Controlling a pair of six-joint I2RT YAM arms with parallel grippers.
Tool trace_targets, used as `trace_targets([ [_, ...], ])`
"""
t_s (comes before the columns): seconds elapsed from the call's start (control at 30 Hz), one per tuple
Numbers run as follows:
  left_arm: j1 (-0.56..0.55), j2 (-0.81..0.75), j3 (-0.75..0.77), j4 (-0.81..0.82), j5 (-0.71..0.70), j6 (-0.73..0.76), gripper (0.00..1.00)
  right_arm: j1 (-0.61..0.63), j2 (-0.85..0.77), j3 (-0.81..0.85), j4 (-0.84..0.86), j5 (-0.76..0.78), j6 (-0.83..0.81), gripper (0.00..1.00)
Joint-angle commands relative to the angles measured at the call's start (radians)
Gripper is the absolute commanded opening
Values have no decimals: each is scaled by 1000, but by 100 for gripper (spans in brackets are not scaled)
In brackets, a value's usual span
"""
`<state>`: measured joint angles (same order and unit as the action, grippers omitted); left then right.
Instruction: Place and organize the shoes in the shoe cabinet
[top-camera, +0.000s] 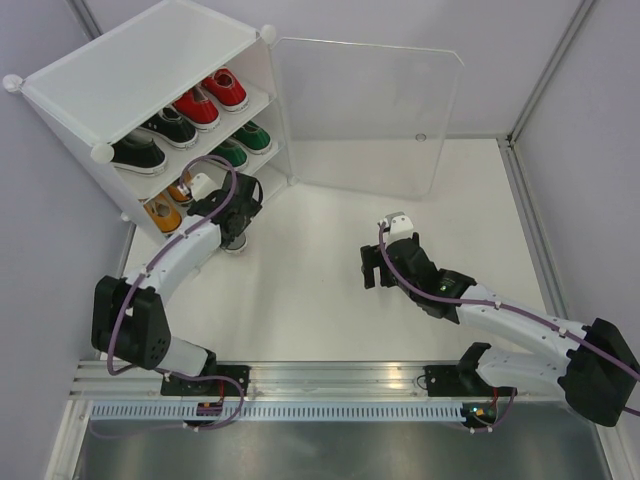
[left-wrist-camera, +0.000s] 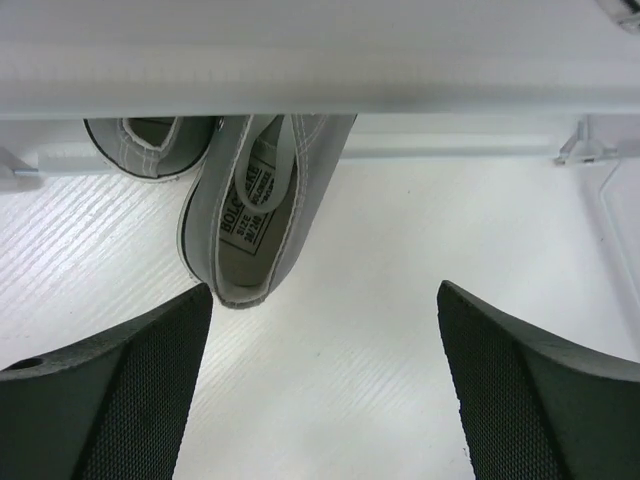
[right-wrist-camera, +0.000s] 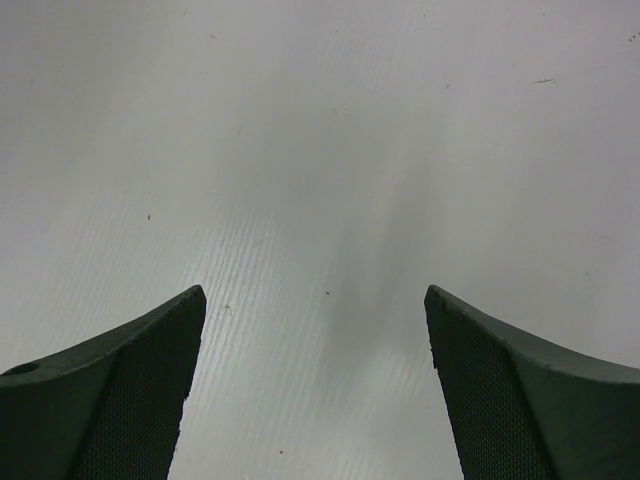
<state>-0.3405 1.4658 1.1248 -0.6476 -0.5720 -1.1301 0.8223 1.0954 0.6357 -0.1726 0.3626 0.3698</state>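
Observation:
The shoe cabinet (top-camera: 140, 60) stands at the far left with its clear door (top-camera: 370, 115) swung open. Red shoes (top-camera: 210, 98) and black shoes (top-camera: 160, 140) sit on the upper shelf. Green shoes (top-camera: 242, 145) and orange shoes (top-camera: 165, 212) sit below them. My left gripper (top-camera: 238, 225) (left-wrist-camera: 325, 290) is open at the bottom tier. A grey shoe (left-wrist-camera: 250, 200) lies heel-out under the shelf edge (left-wrist-camera: 320, 60), close to the left finger, not gripped. A second grey shoe (left-wrist-camera: 150, 145) lies beside it. My right gripper (right-wrist-camera: 315, 290) (top-camera: 372, 268) hovers open over bare table.
The open door juts out over the back middle of the white table (top-camera: 330, 300). Grey walls close in on the left and right. A metal rail (top-camera: 330, 375) with both arm bases runs along the near edge.

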Motion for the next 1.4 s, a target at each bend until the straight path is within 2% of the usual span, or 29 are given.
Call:
trace_targets([
  [0.0, 3, -21, -52, 17, 93, 92, 96, 0, -3, -4, 35, -10, -6, 93],
  [0.17, 1, 24, -103, 51, 130, 187, 96, -2, 8, -5, 42, -16, -6, 93],
  [0.27, 1, 47, -131, 133, 136, 254, 95, 0, 17, -5, 47, -22, -9, 93],
  [0.37, 5, 80, -155, 205, 121, 288, 87, -2, 23, -7, 51, -27, -8, 93],
  [0.6, 34, 185, -140, 267, 106, 296, 77, -2, 29, -8, 50, -24, -14, 92],
  [0.7, 40, 206, -105, 276, 90, 297, 69, -2, 38, -7, 51, -19, -15, 92],
  [0.9, 67, 223, -30, 272, 61, 311, 61, -2, 44, -2, 51, -21, -17, 92],
  [1.37, 129, 327, 70, 270, 24, 286, 57, -2, 61, -1, 53, -22, -20, 92],
])
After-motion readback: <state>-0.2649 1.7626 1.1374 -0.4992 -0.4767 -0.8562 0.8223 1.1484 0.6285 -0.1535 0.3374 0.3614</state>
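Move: On the cabinet's bottom shelf, the grey shoe just released has its middle about 10 cm ahead of the left hand, 4 cm to its left and 9 cm below, its heel jutting towards the hand. The other grey shoe stands some 9 cm left of it and 2 cm deeper; the nearer green shoe is about 18 cm ahead of the left hand, 6 cm left and 7 cm up. From the right hand, the released shoe lies roughly 20 cm ahead, 34 cm left and 7 cm below. Dropping about 10 cm while backing off some 2.5 cm, the empty left hand comes down behind the jutting grey heel, tips its fingers about 15 degrees further down and partly closes them. It then reaches roughly 5 cm forward, slightly left and up a little, in under the middle shelf, and seems to push the heel in with the fingertips. ##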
